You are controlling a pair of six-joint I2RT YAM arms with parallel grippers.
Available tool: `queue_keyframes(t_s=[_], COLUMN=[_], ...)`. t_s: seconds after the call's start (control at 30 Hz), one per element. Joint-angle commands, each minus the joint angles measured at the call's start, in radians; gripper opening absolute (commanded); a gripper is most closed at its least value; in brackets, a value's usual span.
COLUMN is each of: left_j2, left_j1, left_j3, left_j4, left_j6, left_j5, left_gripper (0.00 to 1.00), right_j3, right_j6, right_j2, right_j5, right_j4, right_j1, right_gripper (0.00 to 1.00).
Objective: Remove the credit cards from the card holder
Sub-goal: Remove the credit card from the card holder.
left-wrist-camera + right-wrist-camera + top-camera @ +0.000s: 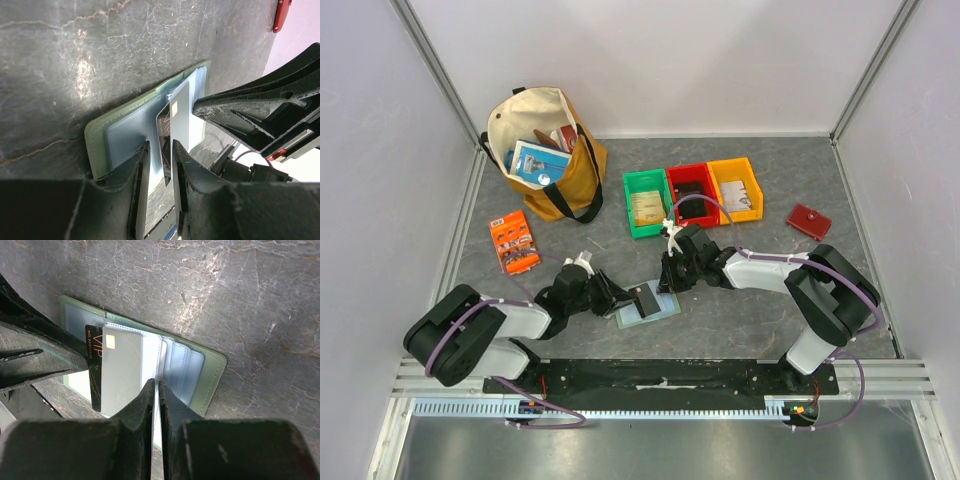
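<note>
The pale sage-green card holder [663,311] lies open on the table between both arms. It also shows in the left wrist view [100,135] and the right wrist view [212,370]. A black VIP card [93,372] sticks out of its blue pockets, lifted at an angle [646,297]. My left gripper [623,297] is closed to a narrow gap on this card [163,127] at its edge. My right gripper [670,280] is shut on a thin pale inner leaf of the card holder [156,387].
A yellow tote bag [545,150] with items stands at the back left, and an orange packet [514,241] lies in front of it. Green [645,200], red [691,190] and yellow [736,187] bins sit behind the holder. A small red wallet [809,220] lies at the right.
</note>
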Motion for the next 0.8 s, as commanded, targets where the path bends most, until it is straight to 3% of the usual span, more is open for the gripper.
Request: queue_keyframes(t_s=[0.0, 0.2, 0.43, 0.77], left_j2=[0.047, 0.105, 0.058, -0.166], left_j1=[0.012, 0.015, 0.021, 0.021], left_j3=[0.041, 0.057, -0.005, -0.096], left_j4=[0.05, 0.09, 0.096, -0.089], left_j6=[0.032, 0.026, 0.001, 0.004], left_j5=[0.018, 0.042, 0.035, -0.006], left_gripper=[0.31, 0.29, 0.03, 0.02], right_j3=[-0.034, -0.036, -0.04, -0.026], right_j6=[-0.027, -0.027, -0.032, -0.035], right_j2=[0.024, 0.021, 0.021, 0.025], right_j5=[0.038, 0.039, 0.048, 0.062], right_j4=[-0.062, -0.062, -0.062, -0.063], right_j1=[-0.005, -0.005, -0.005, -0.005], right_gripper=[0.13, 0.13, 0.13, 0.13])
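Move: The credit card lies nearly flat and part-way out of its pocket. Its free black edge is already between the left hand's parted fingers, and its middle is about 3 cm to the right, level ahead and about 1 cm lower. The card holder's middle is some 4 cm right of the left hand and 2 cm back, also 1 cm lower. From the right hand, at the holder's inner sleeves, the card is about 4 cm left and 2 cm back. The card's free edge is taken deeper between the open left fingers, which slide about 1 cm forward and right over it, then shut and pinch it. The left hand at once turns back, drawing the card about 2 cm back and to the left out of its pocket, rising a little. The right hand stays put, its nearly shut fingers still holding the sleeves. ##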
